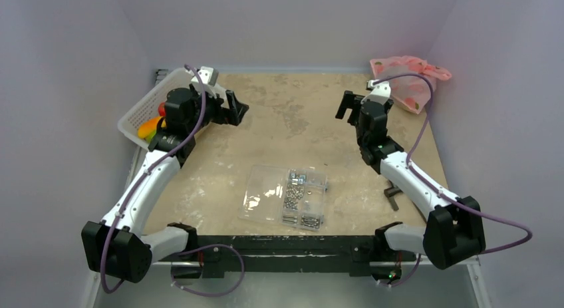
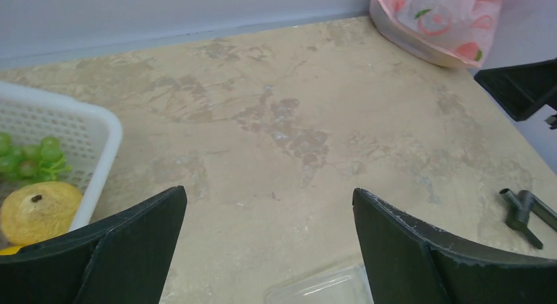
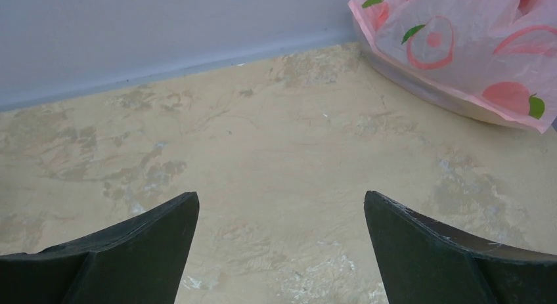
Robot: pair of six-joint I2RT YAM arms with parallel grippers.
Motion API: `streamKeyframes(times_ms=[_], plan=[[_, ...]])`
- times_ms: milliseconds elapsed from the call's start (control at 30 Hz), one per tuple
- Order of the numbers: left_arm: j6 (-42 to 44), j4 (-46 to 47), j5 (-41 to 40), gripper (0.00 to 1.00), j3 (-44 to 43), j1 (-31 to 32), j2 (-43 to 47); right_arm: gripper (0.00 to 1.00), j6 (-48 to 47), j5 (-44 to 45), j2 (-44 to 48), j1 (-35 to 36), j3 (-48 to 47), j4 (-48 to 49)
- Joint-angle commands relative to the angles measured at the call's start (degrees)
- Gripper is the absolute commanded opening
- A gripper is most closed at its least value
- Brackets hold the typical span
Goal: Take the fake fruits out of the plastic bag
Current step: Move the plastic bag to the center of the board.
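The pink plastic bag [image 1: 409,78] lies crumpled in the far right corner; it also shows in the left wrist view [image 2: 440,21] and the right wrist view [image 3: 460,48]. What it holds is hidden, and no grey-green melon shows anywhere. Small red, yellow and orange fake fruits [image 1: 151,125] lie in a white basket [image 1: 147,98] at the far left, with green grapes [image 2: 29,156] and a yellow fruit [image 2: 39,209]. My left gripper [image 1: 236,110] is open and empty beside the basket, above bare table [image 2: 269,199]. My right gripper [image 1: 347,105] is open and empty, left of the bag [image 3: 281,202].
A flat clear case of metal screws [image 1: 286,195] lies at the near middle; its corner shows in the left wrist view [image 2: 322,287]. A small black tool [image 1: 392,195] lies near the right arm, also in the left wrist view [image 2: 525,212]. Walls close three sides.
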State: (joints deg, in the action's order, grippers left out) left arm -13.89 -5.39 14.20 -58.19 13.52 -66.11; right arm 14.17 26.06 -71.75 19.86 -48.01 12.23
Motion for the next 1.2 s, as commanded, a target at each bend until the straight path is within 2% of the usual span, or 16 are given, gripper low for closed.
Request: streamKeyframes(times_ms=[0,333,567,733,900,1067,1167], plan=[[1.4,1.6,7.7,0.98,-2.7,0.9,0.4,0.99,1.0,2.9,0.6,0.1,-2.1,2.2],[0.9,1.7,11.0,0.98,-3.5,2.5,-0.8,0.99,1.7,5.6,-2.8,0.1,-7.2,1.4],[1.3,0.8,11.9,0.98,-4.2,3.4,-1.5,0.99,2.8,10.9,-10.7,-1.2,-14.3,1.7],[1.8,0.1,12.6,0.98,-4.8,4.3,-1.9,0.99,7.1,11.3,-19.1,-5.3,-22.7,-2.0],[1.7,0.2,14.1,0.98,-5.1,4.5,-2.3,0.99,11.5,16.3,-28.1,-9.5,-33.5,-8.9],[1.8,-0.1,15.1,0.98,-5.6,4.5,-3.3,0.99,11.8,19.9,-32.7,-13.5,-36.8,-6.3],[2.3,-0.4,14.6,0.98,-5.8,4.5,-3.8,0.99,11.2,21.0,-36.3,-16.3,-41.0,-7.9]])
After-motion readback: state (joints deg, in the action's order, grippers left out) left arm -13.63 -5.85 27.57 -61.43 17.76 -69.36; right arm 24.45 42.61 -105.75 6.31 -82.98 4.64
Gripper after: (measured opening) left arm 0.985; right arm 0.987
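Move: The plastic bag sits in the far right corner of the table, about 19 cm ahead of the right hand, 20 cm to its right and 17 cm below. The metal tool lies roughly 23 cm back and 16 cm right of that hand, the parts case some 21 cm back and 25 cm left, both around 22 cm below. For the left hand the bag is about 23 cm ahead, 59 cm right and 22 cm below. The plastic bag is approached by the open right hand, which rises a little, reaches forward about 13 cm and then swings some 12 cm to the right as well, sinking back slightly late on, while turning about 30 degrees clockwise to face the bag. The left hand, also open, drifts about 6 cm right and slightly back, turning clockwise too. ##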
